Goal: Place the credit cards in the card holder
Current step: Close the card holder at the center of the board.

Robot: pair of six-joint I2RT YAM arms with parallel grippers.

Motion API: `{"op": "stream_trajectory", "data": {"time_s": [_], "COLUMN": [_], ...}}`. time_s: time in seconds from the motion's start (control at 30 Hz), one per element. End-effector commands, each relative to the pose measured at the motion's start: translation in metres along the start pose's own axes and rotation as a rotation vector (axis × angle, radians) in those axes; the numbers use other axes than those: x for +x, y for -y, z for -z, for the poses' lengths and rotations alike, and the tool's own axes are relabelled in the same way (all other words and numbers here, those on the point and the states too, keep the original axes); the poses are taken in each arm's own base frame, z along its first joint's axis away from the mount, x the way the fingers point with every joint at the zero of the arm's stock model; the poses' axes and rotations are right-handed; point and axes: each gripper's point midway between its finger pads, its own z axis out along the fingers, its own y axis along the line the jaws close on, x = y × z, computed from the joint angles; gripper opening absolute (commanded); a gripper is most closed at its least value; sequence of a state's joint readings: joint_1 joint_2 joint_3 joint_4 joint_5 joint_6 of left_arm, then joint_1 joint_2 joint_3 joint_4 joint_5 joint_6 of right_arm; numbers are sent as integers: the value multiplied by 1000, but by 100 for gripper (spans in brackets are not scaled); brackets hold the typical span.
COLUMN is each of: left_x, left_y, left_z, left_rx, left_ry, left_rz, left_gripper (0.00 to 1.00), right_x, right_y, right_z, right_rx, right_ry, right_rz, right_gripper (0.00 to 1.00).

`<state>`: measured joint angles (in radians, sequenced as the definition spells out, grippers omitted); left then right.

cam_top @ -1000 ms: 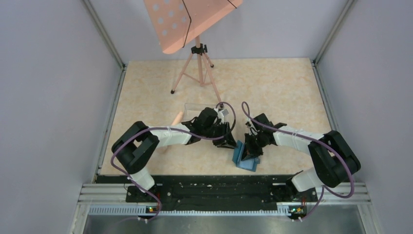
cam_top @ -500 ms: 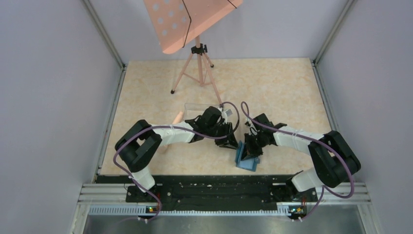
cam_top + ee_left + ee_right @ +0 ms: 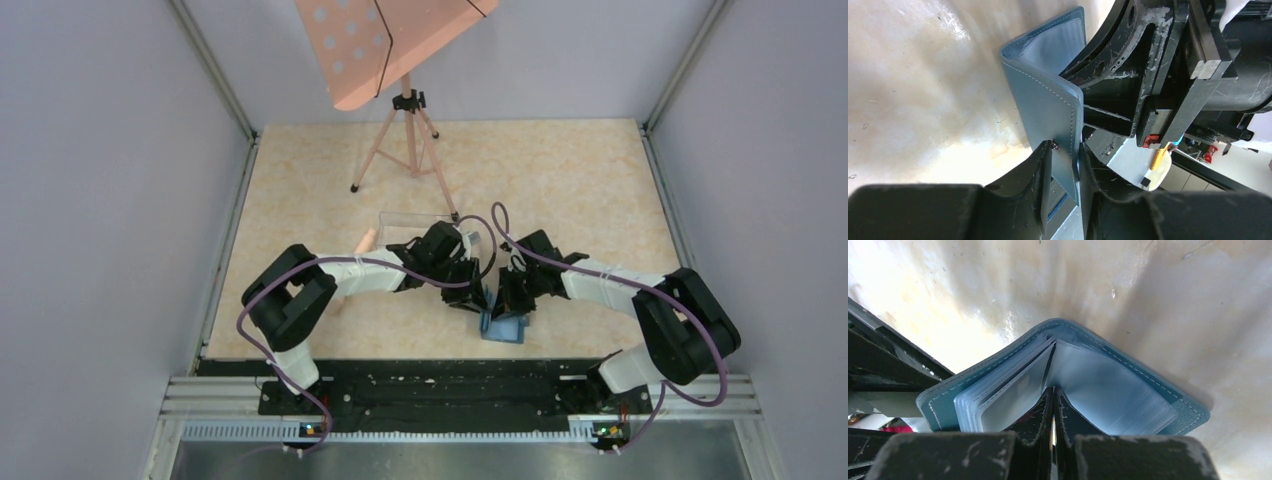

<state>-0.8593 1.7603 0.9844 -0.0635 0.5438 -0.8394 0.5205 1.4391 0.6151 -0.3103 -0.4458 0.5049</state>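
The card holder is a teal bifold wallet standing half open on the table between both arms. In the left wrist view one teal cover runs between my fingers, and my left gripper is closing on it near the small stud. My right gripper is shut, its tips pushed into the fold between the light blue pockets. From above, the left gripper and right gripper meet over the wallet. The credit cards are out of view.
A clear plastic box lies just behind my left arm, with a small peach object beside it. A pink music stand on a tripod is at the back. Grey walls enclose the table on three sides.
My left gripper has stayed at the wallet and is closing on its cover. The wallet has barely shifted and still stands half open. The right gripper stays shut in the fold.
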Motion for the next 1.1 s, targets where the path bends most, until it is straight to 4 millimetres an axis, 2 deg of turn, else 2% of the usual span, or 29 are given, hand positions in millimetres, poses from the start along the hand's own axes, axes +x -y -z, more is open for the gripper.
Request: {"op": "stream_trajectory", "data": {"time_s": [0.0,0.3,0.5,0.6,0.77,0.9,1.07], "left_x": [-1,1,1,0,-4,-8,-9], "left_y": [-4,-10,-17,-19,-19,-14,-5], "left_z": [4,2,3,5,11,14,11], "left_rx": [-41,-59,-102,-121,-148,-142,-90], "left_ry": [23,14,18,24,47,67,67], "left_rz": [-26,-15,-7,-6,-17,-33,-39], "left_gripper": [28,17,0,0,0,0,0], "right_x": [-15,-16,-21,-25,-31,-29,-24], "right_y": [0,-6,-12,-13,-24,-31,-28], "right_z": [0,11,30,41,55,53,41], "right_rx": [0,-3,15,29,9,-33,-44], "right_ry": [62,77,130,161,200,173,128], "right_rz": [39,49,51,53,76,98,88], "right_gripper": [0,2,24,31,53,66,70]}}
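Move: The left hand already has the raised left flap of the card holder between its fingertips; the holder's middle lies about 4 cm right of it, 3 cm back and 4 cm below. From the right hand, whose closed tips are down inside near the fold, the middle is about 1 cm back and 1 cm right. From the left hand, the clear tray is some 15 cm ahead and 14 cm left, the easel foot 20 cm ahead and 7 cm left. The right hand lifts about 5 cm off the fold, opening wide, while the left pinches the flap, easing left and down. ##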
